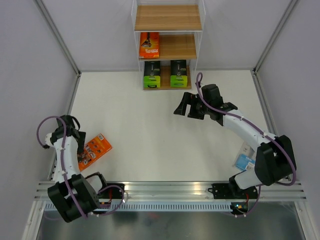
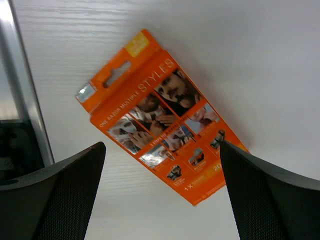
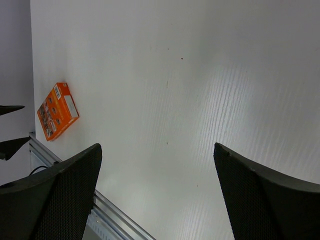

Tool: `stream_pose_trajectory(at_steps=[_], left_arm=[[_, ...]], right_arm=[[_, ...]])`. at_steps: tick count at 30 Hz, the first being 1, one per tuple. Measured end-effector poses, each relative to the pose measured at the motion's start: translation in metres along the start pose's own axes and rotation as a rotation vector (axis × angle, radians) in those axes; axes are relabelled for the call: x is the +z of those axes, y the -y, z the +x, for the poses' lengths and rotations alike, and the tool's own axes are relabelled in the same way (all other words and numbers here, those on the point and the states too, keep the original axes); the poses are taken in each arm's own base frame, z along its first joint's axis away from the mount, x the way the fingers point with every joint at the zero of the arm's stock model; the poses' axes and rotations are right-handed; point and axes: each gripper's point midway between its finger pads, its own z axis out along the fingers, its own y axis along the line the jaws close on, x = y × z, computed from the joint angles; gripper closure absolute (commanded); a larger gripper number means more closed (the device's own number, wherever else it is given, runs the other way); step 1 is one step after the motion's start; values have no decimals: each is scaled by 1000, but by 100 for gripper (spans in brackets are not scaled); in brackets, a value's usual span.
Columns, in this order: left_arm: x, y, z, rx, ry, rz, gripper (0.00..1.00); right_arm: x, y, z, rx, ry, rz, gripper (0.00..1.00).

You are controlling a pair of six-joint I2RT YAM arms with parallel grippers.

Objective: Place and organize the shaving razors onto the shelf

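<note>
The shelf (image 1: pixel 167 20) stands at the back centre. Its middle board holds an orange razor pack (image 1: pixel 149 45), and two green-and-black packs (image 1: pixel 152 74) (image 1: pixel 178 73) stand on the bottom board. A second orange pack (image 1: pixel 94 151) (image 2: pixel 160 120) lies flat on the table at the left. My left gripper (image 1: pixel 75 134) (image 2: pixel 162 200) hovers open just above its lower end, holding nothing. My right gripper (image 1: pixel 185 110) (image 3: pixel 157 195) hangs open and empty over bare table mid-right, and its view catches the orange pack (image 3: pixel 57 111) far off. A light blue pack (image 1: pixel 245 161) lies partly hidden under the right arm.
An aluminium rail (image 1: pixel 170 187) runs along the near edge, with both arm bases on it. White walls close the table on the left, right and back. The shelf's top board is bare.
</note>
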Motion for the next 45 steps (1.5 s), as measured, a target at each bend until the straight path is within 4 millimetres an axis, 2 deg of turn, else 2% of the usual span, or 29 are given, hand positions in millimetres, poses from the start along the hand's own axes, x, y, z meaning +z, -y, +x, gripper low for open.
stream_pose_trajectory(at_steps=[3, 6, 10, 13, 18, 22, 32, 36, 40, 42, 45], left_arm=[[5, -19, -16, -106, 23, -43, 0], [7, -25, -27, -160, 39, -57, 0], [18, -32, -36, -212, 36, -78, 0], [34, -34, -32, -245, 11, -49, 0], [47, -25, -20, -240, -9, 87, 1], [48, -11, -31, -208, 31, 160, 1], [69, -18, -29, -148, 17, 83, 4], [81, -14, -22, -116, -27, 84, 16], [85, -1, -25, -85, -30, 145, 30], [85, 9, -25, -68, -32, 191, 39], [83, 29, -20, -14, -34, 272, 43]], right_arm=[[5, 6, 6, 5, -27, 16, 2], [11, 13, 12, 15, -54, 33, 2], [16, 17, 15, 23, -72, 45, 2], [16, 15, 12, 21, -70, 44, 2], [15, 12, 7, 17, -60, 38, 2], [15, 12, 8, 16, -63, 40, 2], [16, 10, 3, 17, -65, 45, 2], [17, 11, 4, 20, -71, 49, 2], [22, 13, 4, 25, -83, 58, 2], [26, 15, 5, 29, -92, 64, 2], [30, 19, 7, 35, -104, 75, 2]])
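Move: The razor box lies flat almost straight under the open left hand, its middle about 1 cm back and 1 cm to the right, some 7 cm below; its hang-tab end reaches back and to the left. The front rail runs about 14 cm back of the hand and the left rail roughly 14 cm to its left, both 8 cm below. From the right hand the razor box is some 41 cm left, 16 cm back and 14 cm below. The left hand swings about 5 cm to the left and 3 cm back towards the hang-tab end of the razor box, swivelling some 15 degrees counter-clockwise, then sinks about 6 cm in all and works its way forward again while the swivel unwinds and the fingertips tip about 15 degrees outward. Near the end its fingers come down around the tab end and close about a third of their range against the box, carrying on forward some 3 cm, while the empty right hand eases down about 3 cm, still open. ##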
